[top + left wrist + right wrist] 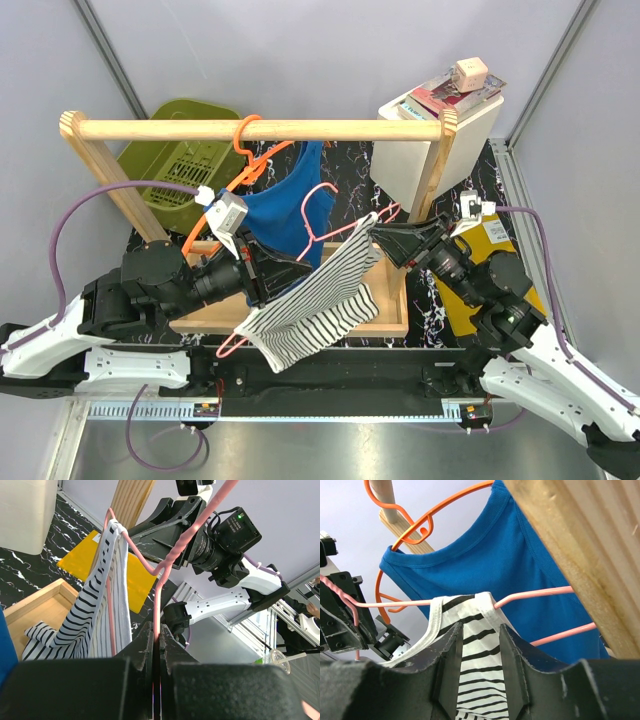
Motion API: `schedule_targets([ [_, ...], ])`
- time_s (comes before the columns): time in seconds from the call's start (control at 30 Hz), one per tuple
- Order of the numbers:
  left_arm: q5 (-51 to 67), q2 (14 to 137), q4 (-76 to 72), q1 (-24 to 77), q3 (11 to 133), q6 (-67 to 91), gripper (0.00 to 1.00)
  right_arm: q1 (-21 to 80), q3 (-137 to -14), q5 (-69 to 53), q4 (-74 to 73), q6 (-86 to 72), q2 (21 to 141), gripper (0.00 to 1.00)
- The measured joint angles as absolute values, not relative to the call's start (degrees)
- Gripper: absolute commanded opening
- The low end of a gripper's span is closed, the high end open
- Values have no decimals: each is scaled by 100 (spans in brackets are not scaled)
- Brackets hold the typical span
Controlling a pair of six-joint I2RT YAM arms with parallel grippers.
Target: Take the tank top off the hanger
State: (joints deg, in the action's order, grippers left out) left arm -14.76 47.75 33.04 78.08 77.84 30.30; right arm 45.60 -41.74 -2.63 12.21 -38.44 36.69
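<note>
The blue tank top (285,205) hangs on the orange hanger (250,135), hooked over the wooden rail (150,129). In the right wrist view the tank top (485,555) and orange hanger (415,525) fill the background. Neither gripper touches them. My left gripper (158,640) is shut on the wire of a pale-pink hanger (157,595) that carries a black-and-white striped garment (102,600). My right gripper (480,630) stands open at that garment's shoulder strap (477,650), with striped cloth between its fingers, just under the pink wire (540,595).
A wooden tray (390,310) lies under the striped garment (315,300). A green basket (180,150) stands at the back left and a white box (420,150) with books at the back right. The rack's right post (590,545) is close beside my right gripper. A yellow mat (460,300) lies at the right.
</note>
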Motion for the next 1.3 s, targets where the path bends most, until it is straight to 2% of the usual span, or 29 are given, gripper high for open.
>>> schedule_targets([
  [0.53,-1431,4772,3330,7808,7732,3048,0,4560,-4128,-266,1269,-3850,3852,38],
  [0.6,-1420,4772,3343,7808,7710,3050,0,4560,-4125,-266,1271,-3854,3852,34],
  [0.63,-1415,4772,3343,7808,7710,3052,0,4560,-4125,-268,1278,-3865,3852,28],
  [0.73,-1417,4764,3341,7808,7710,3052,0,4560,-4123,-263,1304,-3909,3854,20],
  [0.83,-1420,4727,3336,7808,7677,3050,0,4560,-4121,-259,1343,-3972,3863,7],
  [0.87,-1422,4700,3341,7808,7660,3050,0,4560,-4121,-259,1361,-3972,3872,0],
  [1.1,-1461,4576,3409,7808,7625,3050,0,4560,-4123,-183,1374,-4121,4053,0],
  [1.3,-1522,4357,3516,7808,7500,3079,0,4567,-4123,427,1026,-4313,3970,0],
])
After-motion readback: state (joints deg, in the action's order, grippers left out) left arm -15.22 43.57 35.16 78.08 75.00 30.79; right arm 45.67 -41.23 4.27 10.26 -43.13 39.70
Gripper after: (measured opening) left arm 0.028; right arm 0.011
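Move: The striped tank top's strap, draped over the pink hanger's far arm, lies right before the right fingertips, about 2 cm ahead and 2 cm left at their height. The rack's right post stands some 4 cm ahead and 6 cm right of that hand; the blue tank top hangs roughly 8 cm ahead, 13 cm left and 5 cm lower. From the left hand, gripping the hanger, the strap is about 7 cm ahead and 9 cm right, nearly level. The right fingers, half open around the strap, edge in about 1 cm forward, left and down and shut to pinch it. Then, still closed, the right hand goes on forward and down beside the post, easing back right and tipping down some 10 degrees. The left hand keeps its grip on the hanger and near the end draws it about 2 cm left, sinking 1 cm, away from the right hand. ##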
